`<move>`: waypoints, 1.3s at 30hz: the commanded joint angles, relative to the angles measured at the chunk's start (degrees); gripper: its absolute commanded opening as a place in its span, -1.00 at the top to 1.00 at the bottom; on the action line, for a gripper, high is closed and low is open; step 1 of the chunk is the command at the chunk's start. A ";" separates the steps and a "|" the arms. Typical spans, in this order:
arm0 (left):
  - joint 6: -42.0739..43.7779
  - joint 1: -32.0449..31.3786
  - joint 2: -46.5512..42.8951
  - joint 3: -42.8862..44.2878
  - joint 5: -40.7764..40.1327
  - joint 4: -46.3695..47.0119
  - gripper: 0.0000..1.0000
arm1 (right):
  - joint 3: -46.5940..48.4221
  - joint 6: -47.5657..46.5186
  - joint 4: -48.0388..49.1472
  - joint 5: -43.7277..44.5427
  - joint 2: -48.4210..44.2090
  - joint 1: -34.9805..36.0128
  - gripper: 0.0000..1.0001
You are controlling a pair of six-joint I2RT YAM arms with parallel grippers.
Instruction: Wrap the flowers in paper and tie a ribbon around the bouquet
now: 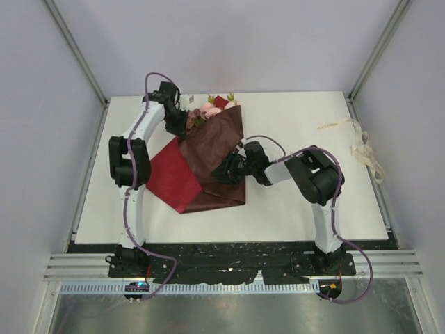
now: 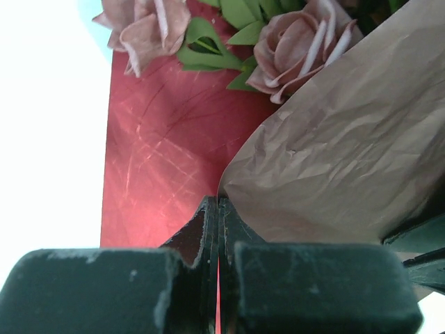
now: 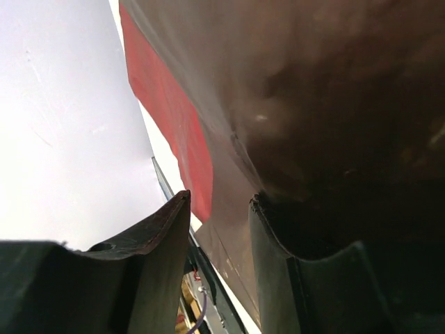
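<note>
The maroon paper (image 1: 172, 179) lies mid-table, one side folded over the flowers' stems as a brownish flap (image 1: 217, 136). That makes a loose bouquet, with pink blooms and green leaves (image 1: 210, 110) showing at its far end. My left gripper (image 1: 182, 125) is shut on the flap's edge beside the blooms; in the left wrist view its tips (image 2: 218, 203) pinch that edge below a rose (image 2: 292, 45). My right gripper (image 1: 224, 169) is over the flap's middle. Its jaws (image 3: 219, 197) stand apart around the paper (image 3: 334, 104). The cream ribbon (image 1: 363, 147) lies loose at the table's right edge.
Grey walls enclose the white table (image 1: 299, 202) at the back and both sides. The arm bases sit on a dark plate (image 1: 229, 261) at the near edge. A metal frame post (image 1: 375, 49) runs up the back right corner.
</note>
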 commanded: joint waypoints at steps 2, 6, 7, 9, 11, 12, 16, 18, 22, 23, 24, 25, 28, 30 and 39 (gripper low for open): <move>4.03 -3.73 -0.99 0.82 0.18 0.38 1.00 | -8.90 4.83 -8.20 8.99 -5.31 -0.54 0.13; 5.35 -5.14 2.96 6.52 -2.02 -3.39 1.00 | -10.84 4.92 -8.72 10.32 -7.69 0.33 0.11; 5.61 -5.22 4.02 8.54 -2.46 -4.61 1.00 | -10.32 5.01 -8.38 10.32 -7.70 1.03 0.11; 5.97 -5.49 6.48 12.75 -3.16 -7.42 1.00 | -8.22 4.92 -7.33 9.62 -7.70 2.61 0.09; 6.93 -5.84 7.89 15.67 -2.99 -9.72 1.00 | -4.89 3.52 -3.57 6.64 -7.61 3.58 0.10; 7.72 -6.10 7.63 14.98 -2.99 -10.07 1.00 | -2.78 1.69 -2.76 2.89 -7.52 3.59 0.10; 8.08 -6.10 0.27 3.31 -3.86 -3.77 1.00 | 10.05 -7.54 -8.54 -4.52 -9.53 -0.53 0.17; 7.55 -6.02 -2.29 -1.97 -3.43 -0.25 1.00 | 13.48 -13.08 -14.15 -4.53 -11.73 -2.99 0.18; 6.85 -6.02 -4.15 -5.51 -1.93 1.79 1.00 | 19.72 -22.83 -23.30 -2.08 -12.54 -5.55 0.15; 6.76 -6.10 -3.71 -4.72 -2.02 1.27 1.00 | 20.88 -25.46 -26.10 -1.03 -11.75 -5.55 0.15; 6.58 -5.93 -3.10 -3.93 -2.19 0.65 1.00 | 22.98 -26.71 -27.08 -0.84 -10.52 -5.38 0.15; 6.32 -5.84 -2.66 -3.14 -3.41 0.04 1.00 | 23.43 -27.76 -27.27 -0.67 -9.81 -5.12 0.16; 7.20 -5.23 -1.08 -0.16 -7.11 -1.28 1.00 | 22.22 -29.18 -27.80 0.21 -8.84 -3.80 0.16; 8.16 -4.87 -0.55 1.08 -8.25 -1.46 1.00 | 18.63 -28.49 -25.35 0.21 -9.80 -3.36 0.16; 10.89 -4.70 4.98 7.93 -12.48 -5.41 1.00 | 14.57 -26.72 -22.52 -1.46 -6.91 -0.02 0.21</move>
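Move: The brown flap's corner is already in the left hand's shut fingers. The dusky rose is about 6 cm ahead and 4 cm right of that hand, and the pink blooms some 10 cm ahead and 10 cm right. From the right hand, which is low over the folded flap, that corner is roughly 13 cm ahead and 12 cm left. The bend in the flap's edge beside the red is 6 cm back and 5 cm left of the right hand. The flap's corner stays pinched in the left fingers while that hand swings about 5 cm right, dips down and back some 4 cm, then returns nearly to its start, rolling and turning slightly clockwise. The right hand, half open, slides right and back, then lifts off the paper, rising about 15 cm and going forward and slightly right before sinking and drawing back partway. ##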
